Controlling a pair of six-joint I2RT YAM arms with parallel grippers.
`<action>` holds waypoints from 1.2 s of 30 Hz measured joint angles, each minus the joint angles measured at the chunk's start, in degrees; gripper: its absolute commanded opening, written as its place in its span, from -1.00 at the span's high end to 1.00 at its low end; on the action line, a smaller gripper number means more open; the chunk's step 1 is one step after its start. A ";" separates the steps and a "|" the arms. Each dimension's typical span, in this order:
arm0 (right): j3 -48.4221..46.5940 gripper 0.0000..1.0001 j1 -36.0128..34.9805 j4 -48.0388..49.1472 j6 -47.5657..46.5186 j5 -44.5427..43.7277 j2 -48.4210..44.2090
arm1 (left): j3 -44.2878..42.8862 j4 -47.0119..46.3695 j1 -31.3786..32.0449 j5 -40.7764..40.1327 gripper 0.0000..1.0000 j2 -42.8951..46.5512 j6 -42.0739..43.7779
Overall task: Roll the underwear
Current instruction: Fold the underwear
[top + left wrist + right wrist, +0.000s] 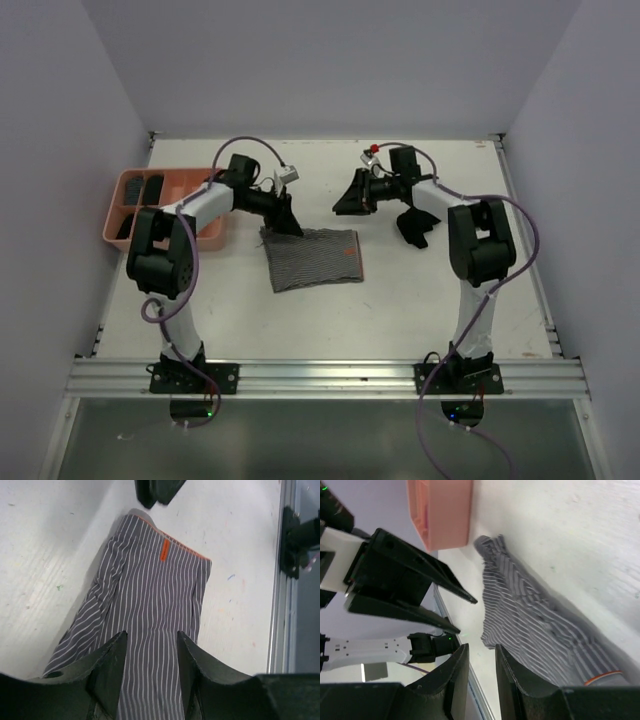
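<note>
The grey-and-white striped underwear (pixel 312 258) lies spread flat on the white table, its orange-edged band toward the right. My left gripper (pixel 290 226) hovers at its far left corner. In the left wrist view the left gripper (pixel 151 641) is open, the striped underwear (pixel 150 595) showing flat below the gap. My right gripper (pixel 348 205) hangs just beyond the far right corner. In the right wrist view the right gripper (pixel 481 651) stands slightly open with nothing between its fingers, the striped underwear (pixel 530 625) beside it. A black underwear (pixel 413 227) lies crumpled by the right arm.
The salmon-pink compartment tray (pixel 128 180) sits at the far left with dark items in it, and shows as the pink tray (pixel 442 510) in the right wrist view. A metal rail (pixel 320 378) runs along the near table edge. White walls close in the table on three sides.
</note>
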State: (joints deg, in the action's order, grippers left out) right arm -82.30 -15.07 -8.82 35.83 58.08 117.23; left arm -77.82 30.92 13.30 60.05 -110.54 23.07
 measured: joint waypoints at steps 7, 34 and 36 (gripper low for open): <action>2.54 0.48 -0.04 -1.09 -1.49 -2.51 7.74 | 4.00 -16.44 1.73 -3.76 0.05 -8.11 -18.25; 11.87 0.41 -5.68 -17.84 -20.15 -5.70 -10.01 | 14.01 -0.57 1.90 0.24 -0.02 4.42 -0.33; 14.05 0.41 -6.32 -18.67 -21.20 -5.99 -6.99 | 16.55 0.57 1.90 0.17 -0.01 2.25 0.52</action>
State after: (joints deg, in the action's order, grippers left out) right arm -68.25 -21.39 -27.49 14.63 52.10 110.24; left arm -61.28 31.48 15.20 60.23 -108.29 23.59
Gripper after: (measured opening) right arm 0.298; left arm 0.513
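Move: The underwear lies spread with its middle about 4 cm back, 5 cm right and 9 cm below the left hand; from the right hand that is some 8 cm back, 7 cm left and 12 cm down. Its near-left corner is about 10 cm back and 5 cm left of the left hand, its near-right corner 13 cm back and 5 cm right of the right hand. The black cloth lies level with the right hand, 17 cm to its right. Both hands dip to the underwear's far edge, rise, travel back about 10 cm, sinking towards near corners. ##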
